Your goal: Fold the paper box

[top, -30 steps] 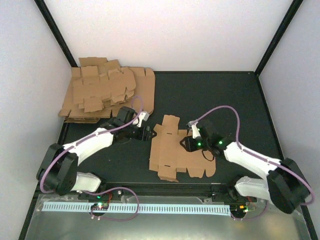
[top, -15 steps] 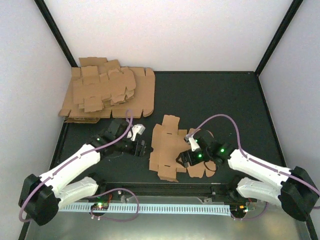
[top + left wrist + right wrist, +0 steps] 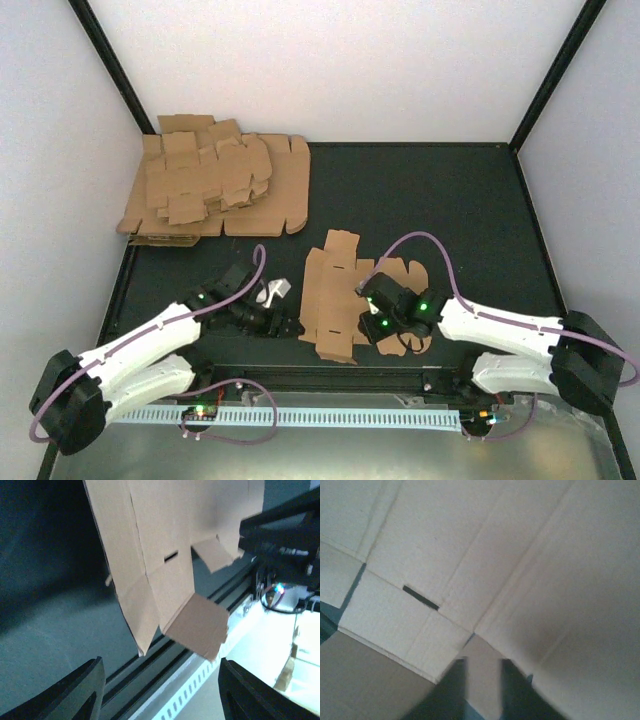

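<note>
The paper box (image 3: 335,290) is a flat brown die-cut sheet lying mid-table near the front. In the left wrist view one flap (image 3: 196,626) at its near corner is tilted up. My left gripper (image 3: 288,326) sits just off the sheet's lower left edge. It is open wide (image 3: 161,666), with nothing between its fingers (image 3: 75,692). My right gripper (image 3: 364,312) is low over the middle of the sheet. Its dark, blurred fingers (image 3: 451,690) stand a narrow gap apart (image 3: 482,662), and a cardboard tab (image 3: 481,680) shows face-on through the gap.
A thick pile of brown cardboard sheets (image 3: 215,185) lies at the back left. A black rail (image 3: 300,378) and a white perforated strip (image 3: 300,415) run along the front edge, close under the sheet's raised corner. White walls enclose the table.
The left arm has swung toward the front, bringing its gripper to the sheet's lower left edge. The right gripper has slid forward over the sheet, and its fingers have come closer together.
</note>
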Robot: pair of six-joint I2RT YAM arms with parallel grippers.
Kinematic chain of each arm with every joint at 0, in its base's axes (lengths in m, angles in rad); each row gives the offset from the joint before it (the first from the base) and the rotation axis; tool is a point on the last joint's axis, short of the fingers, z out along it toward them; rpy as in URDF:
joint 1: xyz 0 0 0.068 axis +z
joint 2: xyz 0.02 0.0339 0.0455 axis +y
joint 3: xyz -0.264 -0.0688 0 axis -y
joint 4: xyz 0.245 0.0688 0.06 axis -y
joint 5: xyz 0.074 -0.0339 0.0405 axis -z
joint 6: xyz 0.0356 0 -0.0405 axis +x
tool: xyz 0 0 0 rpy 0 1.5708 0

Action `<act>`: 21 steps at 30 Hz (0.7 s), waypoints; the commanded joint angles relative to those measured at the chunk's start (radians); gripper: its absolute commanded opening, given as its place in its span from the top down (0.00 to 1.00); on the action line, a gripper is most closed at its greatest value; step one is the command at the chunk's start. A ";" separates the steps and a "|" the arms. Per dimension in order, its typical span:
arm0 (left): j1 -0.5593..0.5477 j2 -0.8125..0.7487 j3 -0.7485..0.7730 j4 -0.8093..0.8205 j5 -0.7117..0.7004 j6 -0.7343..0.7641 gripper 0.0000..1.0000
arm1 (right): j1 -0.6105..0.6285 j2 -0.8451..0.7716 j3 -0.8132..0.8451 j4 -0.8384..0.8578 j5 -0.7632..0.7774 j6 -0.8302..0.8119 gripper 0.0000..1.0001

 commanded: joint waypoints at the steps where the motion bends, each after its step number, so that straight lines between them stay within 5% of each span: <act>1: -0.067 -0.021 -0.052 0.080 0.070 -0.140 0.40 | -0.003 0.046 0.039 0.111 0.054 0.029 0.96; 8: -0.119 -0.052 -0.088 0.089 0.062 -0.202 0.52 | -0.065 0.111 0.039 0.340 -0.089 -0.029 0.98; 21: -0.129 0.011 -0.213 0.407 0.106 -0.332 0.63 | -0.140 0.388 0.046 0.790 -0.424 0.009 0.98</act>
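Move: The paper box's left edge panel has its middle about 13 cm left of the right hand, 8 cm ahead and 4 cm below. At that same level, the near end flap is 8 cm left and 3 cm back, the far end flap 6 cm left and 20 cm ahead. From the left hand the edge panel's middle lies 7 cm ahead, 3 cm right and 7 cm below, the near end flap 9 cm right and 4 cm back. Right hand shuts and sweeps 9 cm left, 5 forward, towards the edge panel; left narrows, backing 4 cm. ##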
